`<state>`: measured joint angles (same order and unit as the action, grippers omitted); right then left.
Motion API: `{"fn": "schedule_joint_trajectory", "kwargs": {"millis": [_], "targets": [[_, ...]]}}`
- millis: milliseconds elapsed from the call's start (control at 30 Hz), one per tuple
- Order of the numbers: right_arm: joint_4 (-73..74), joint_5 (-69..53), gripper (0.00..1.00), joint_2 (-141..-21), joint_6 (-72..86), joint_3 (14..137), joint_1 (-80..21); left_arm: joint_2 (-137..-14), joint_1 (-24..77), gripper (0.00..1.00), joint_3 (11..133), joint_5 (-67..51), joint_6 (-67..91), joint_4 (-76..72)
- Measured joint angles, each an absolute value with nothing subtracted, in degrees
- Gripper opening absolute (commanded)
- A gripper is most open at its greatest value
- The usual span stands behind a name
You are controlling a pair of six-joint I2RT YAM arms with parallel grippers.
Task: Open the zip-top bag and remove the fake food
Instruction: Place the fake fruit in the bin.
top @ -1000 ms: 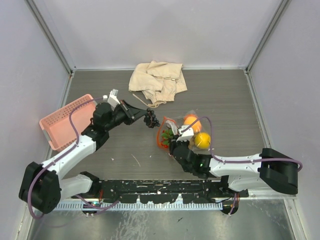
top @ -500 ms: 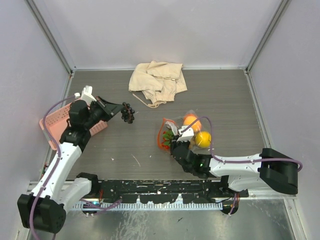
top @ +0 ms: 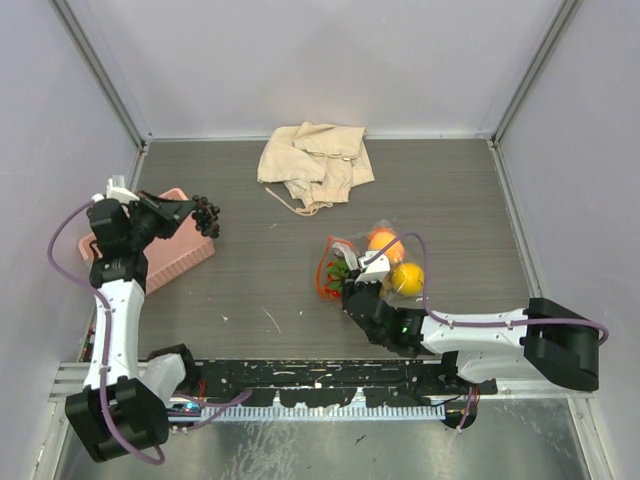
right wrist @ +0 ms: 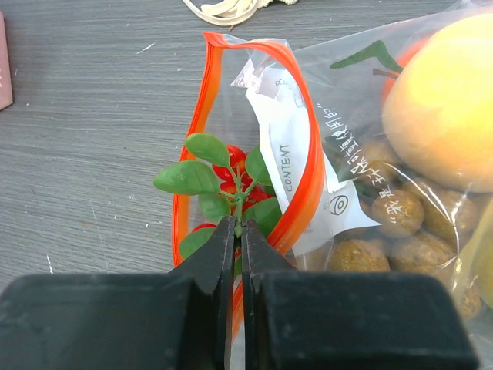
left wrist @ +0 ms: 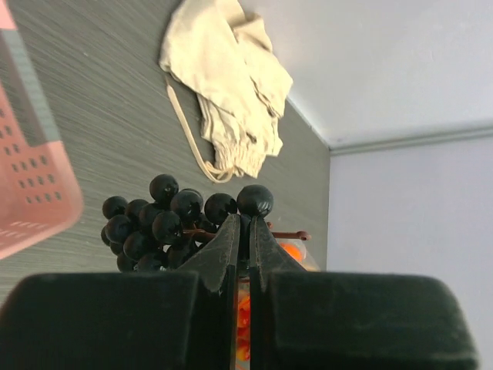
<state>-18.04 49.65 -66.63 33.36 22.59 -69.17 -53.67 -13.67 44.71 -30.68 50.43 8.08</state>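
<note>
The zip-top bag (top: 372,262) lies right of centre, its orange-red mouth (right wrist: 306,166) gaping open. Inside it I see an orange fruit (top: 383,243), a yellow lemon (top: 406,279) and tan-brown potatoes (right wrist: 400,212). My right gripper (right wrist: 237,228) (top: 347,284) is at the bag's mouth, shut on the green stem of a leafy sprig (right wrist: 196,177) with red berries. My left gripper (left wrist: 243,223) (top: 190,212) is shut on the stem of the dark purple grapes (left wrist: 166,220) (top: 206,215), held in the air over the pink basket's right edge.
The pink mesh basket (top: 165,250) sits at the table's left edge, under the left arm. A crumpled beige cloth (top: 315,160) with a drawstring lies at the back centre. Grey walls close in the left, right and far sides.
The left arm has swung left with the grapes, from beside the bag to above the pink basket. The right gripper has stayed at the bag's mouth.
</note>
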Motion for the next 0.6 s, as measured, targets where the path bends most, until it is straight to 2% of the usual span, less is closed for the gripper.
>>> {"fn": "schedule_joint_trajectory", "kwargs": {"millis": [267, 600], "targets": [[-17.9, 49.6, 0.01, -66.2, 33.6, 22.6, -68.8, -54.6, -22.8, 0.00, 44.7, -32.4, 52.3, 7.9], [-17.8, 49.6, 0.01, -65.2, 34.2, 22.3, -68.4, -54.7, -26.8, 0.00, 44.4, -27.8, 52.6, 8.2]]}}
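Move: Above and to the left of the shut left hand, which already holds the dark grapes, nothing stands in the way; the bin's middle lies about 15 cm to its left, 3 cm back and some 20 cm below. The cloth is roughly 20 cm ahead and 28 cm right, the filled zip-top bag about 40 cm right and 8 cm back, both some 22 cm lower. From the right hand, the bin is about 49 cm left, 10 cm ahead and 4 cm lower. Carrying the grapes in its still-closed fingers, the left hand sweeps left some 8 cm at nearly constant height, towards the bin's middle and in over its right-hand side. It slows along the way, while the wrist swings about 15 degrees counter-clockwise. ##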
